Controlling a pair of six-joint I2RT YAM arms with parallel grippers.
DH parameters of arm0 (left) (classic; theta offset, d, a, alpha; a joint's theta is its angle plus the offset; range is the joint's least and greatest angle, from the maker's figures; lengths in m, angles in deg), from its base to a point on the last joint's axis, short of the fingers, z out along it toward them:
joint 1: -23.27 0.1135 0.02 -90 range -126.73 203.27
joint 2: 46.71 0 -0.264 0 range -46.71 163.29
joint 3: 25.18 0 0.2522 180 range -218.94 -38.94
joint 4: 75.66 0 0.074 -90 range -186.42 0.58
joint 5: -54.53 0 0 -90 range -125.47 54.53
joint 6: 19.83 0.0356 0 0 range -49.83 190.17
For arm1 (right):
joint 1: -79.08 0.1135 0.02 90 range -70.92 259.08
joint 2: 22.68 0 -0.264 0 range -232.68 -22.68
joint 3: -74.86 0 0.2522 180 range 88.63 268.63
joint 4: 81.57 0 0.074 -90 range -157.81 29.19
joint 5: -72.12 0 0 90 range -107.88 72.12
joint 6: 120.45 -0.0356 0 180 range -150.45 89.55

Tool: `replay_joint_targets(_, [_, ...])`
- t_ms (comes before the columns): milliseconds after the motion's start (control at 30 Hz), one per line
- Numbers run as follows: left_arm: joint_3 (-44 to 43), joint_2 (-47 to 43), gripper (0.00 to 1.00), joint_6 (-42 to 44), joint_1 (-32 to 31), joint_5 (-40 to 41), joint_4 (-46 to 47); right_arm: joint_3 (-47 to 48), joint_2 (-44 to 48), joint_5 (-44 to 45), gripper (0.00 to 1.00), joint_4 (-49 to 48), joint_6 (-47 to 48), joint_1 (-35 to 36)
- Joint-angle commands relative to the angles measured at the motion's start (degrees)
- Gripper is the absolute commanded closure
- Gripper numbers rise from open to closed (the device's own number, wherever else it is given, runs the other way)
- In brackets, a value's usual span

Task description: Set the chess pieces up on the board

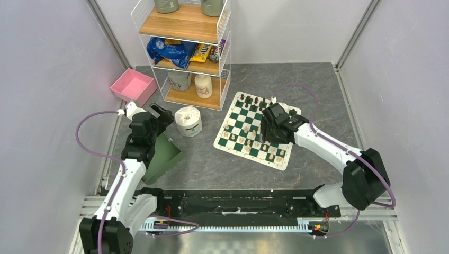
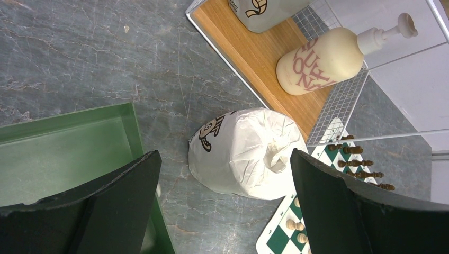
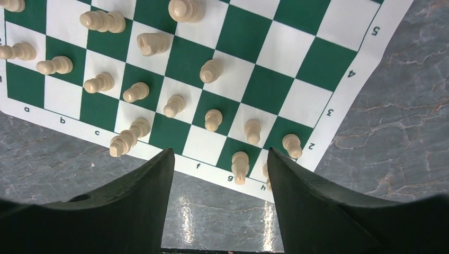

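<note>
The green-and-white board (image 1: 242,126) lies right of centre on the grey table. Dark brown chess pieces (image 1: 253,100) stand along its far edge and cream ones (image 1: 241,140) along its near rows. My right gripper (image 1: 269,132) hovers over the board's right half. In the right wrist view it (image 3: 218,156) is open over the near border, with a cream piece (image 3: 240,166) upright on g1 between the fingers and touching neither. Several cream pieces (image 3: 213,119) fill the first rows of the board (image 3: 296,47), a few further up. My left gripper (image 2: 225,159) is open and empty left of the toilet roll.
A wrapped toilet roll (image 1: 188,120) stands left of the board, in front of my left gripper (image 1: 163,117). A green bin (image 1: 161,153) lies under the left arm. A wire shelf (image 1: 185,53) with a pump bottle (image 2: 323,61) stands behind, a pink tray (image 1: 132,86) to its left.
</note>
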Motion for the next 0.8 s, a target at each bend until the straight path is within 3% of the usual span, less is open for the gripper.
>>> replay_joint_targets(0, [-0.24,-0.85,0.0,-0.38,0.37,0.68,1.17,3.57,-0.92,1.82,0.24,-0.23,-0.14,0.2])
replay_joint_targets(200, [-1.15,0.52,0.0,-0.58,0.45,0.54,1.17,4.97,-1.39,4.16,0.03,0.29,-0.24,0.02])
replay_joint_targets(500, [-2.19,1.08,0.0,-2.59,0.45,0.03,0.86,12.45,-5.15,6.33,0.03,2.94,0.33,-1.77])
replay_joint_targets(767, [-3.65,2.47,0.0,-4.92,0.43,-0.46,0.17,24.91,-9.3,1.74,0.03,4.88,-0.37,-6.91])
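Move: What the empty right hand goes for isn't clear; the middle of the dark pieces' front row lies about 16 cm ahead, 1 cm right and 6 cm below. A loose light piece stands some 5 cm ahead and 2 cm left, another roughly 10 cm ahead and 3 cm left. The light corner piece is about 4 cm back, 2 cm right. From the left hand, that dark row lies some 13 cm ahead, 38 cm right and 15 cm lower. The right hand opens fully, sweeping about 7 cm forward over the board towards the dark pieces, rising 5–6 cm. ##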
